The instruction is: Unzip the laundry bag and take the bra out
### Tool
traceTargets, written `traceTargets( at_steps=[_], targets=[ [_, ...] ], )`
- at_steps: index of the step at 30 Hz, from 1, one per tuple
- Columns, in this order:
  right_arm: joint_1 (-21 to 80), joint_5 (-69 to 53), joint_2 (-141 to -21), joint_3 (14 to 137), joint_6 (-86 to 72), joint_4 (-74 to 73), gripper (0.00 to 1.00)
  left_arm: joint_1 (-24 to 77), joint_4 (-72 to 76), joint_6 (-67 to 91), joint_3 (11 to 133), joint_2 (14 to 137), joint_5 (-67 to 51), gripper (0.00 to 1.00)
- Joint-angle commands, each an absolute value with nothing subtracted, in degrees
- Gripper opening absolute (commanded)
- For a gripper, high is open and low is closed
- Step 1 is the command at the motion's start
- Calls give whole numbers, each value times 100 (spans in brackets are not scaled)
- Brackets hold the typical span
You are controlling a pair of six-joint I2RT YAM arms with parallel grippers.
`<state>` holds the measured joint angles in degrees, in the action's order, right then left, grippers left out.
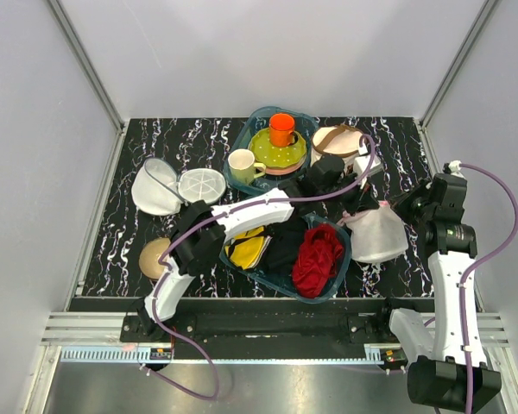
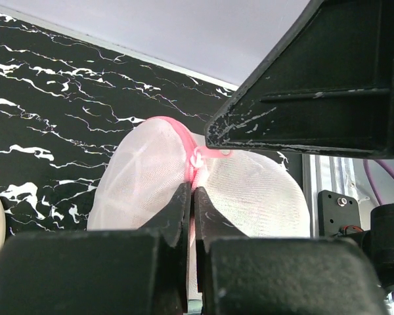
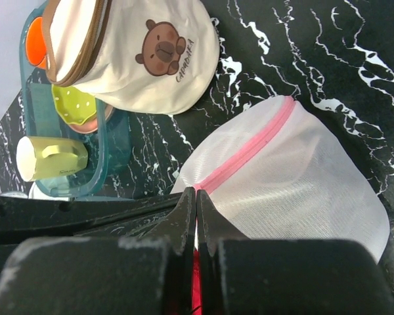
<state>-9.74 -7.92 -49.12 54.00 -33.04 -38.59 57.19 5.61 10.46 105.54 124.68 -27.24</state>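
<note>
The laundry bag (image 1: pixel 382 237) is a white mesh pouch with pink zip trim (image 3: pixel 249 151), held up above the black marbled table right of the front tray. My left gripper (image 1: pixel 360 211) reaches across to the bag's upper left edge. In the left wrist view its jaws (image 2: pixel 194 187) are shut on the pink trim at the top of the bag (image 2: pixel 262 190). My right gripper (image 1: pixel 390 207) comes in from the right, and its jaws (image 3: pixel 196 192) are pinched shut on the end of the pink zip line of the bag (image 3: pixel 302 184). The bra is hidden.
A teal tray (image 1: pixel 341 276) beside the bag holds a red cloth (image 1: pixel 318 259) and dark and yellow items. Behind it, another teal tray (image 1: pixel 242 138) carries a mug, an orange cup and green plates. A cream bear-print basket (image 3: pixel 144 52) stands nearby. A white mesh pouch (image 1: pixel 154 188) and a tan dome (image 1: pixel 154 257) lie left.
</note>
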Motion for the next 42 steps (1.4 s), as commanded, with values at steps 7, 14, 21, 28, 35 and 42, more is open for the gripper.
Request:
traceTargets(
  at_steps=[7,14,21,28,35,42],
  targets=[
    [-1300,122,-4860,5010,-3199,-3621,0,5626,965,721,10117,11630,-2830,0],
    [-1354,255,-4755,4816,-3445,-3621,0,5124,2047,1326,8992,11136,-3418,0],
    [-1354,-365,-4780,5299,-3244,-3578,0,5133,2152,1547,9141,11311,-3612,0],
    [-1354,-2057,-5264,5282,-3287,-3093,46,5159,2233,1503,9377,11443,-3472,0],
    [-1354,-1277,-5520,5379,-3331,-3472,68,5344,2136,1004,9755,11751,-3709,0],
    [-1354,-1703,-5807,5704,-3366,-3480,89,5449,1881,686,9660,11769,-3955,0]
  ],
)
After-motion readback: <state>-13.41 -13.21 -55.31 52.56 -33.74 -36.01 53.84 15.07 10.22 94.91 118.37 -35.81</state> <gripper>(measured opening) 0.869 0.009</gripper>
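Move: Both shut hands hold the laundry bag by its pink zip, the left on the strip and the right on the pull loop some 5 cm to its right. The bag's middle lies about 6 cm back and 6 cm below the left hand, 1 cm to its right; from the right hand it is 6 cm back, 4 cm left and 6 cm down. The cream capybara bag stands roughly 13 cm ahead and 14 cm left of the right hand, the red cloth 15 cm back and 17 cm left. Keeping its pinch on the zip strip, the left hand dips about 1 cm, then pulls some 6 cm to its left and a little forward while the right hand draws the pull loop about 4 cm right and 4 cm down, swinging about 10 degrees clockwise, so the two tug the zip apart. The right hand then comes back left and up, opens wide to let go of the loop while easing a little forward and sinking again over the bag, as the left hand, still shut, gives back about half its pull and ends some 2 cm higher than it began. ##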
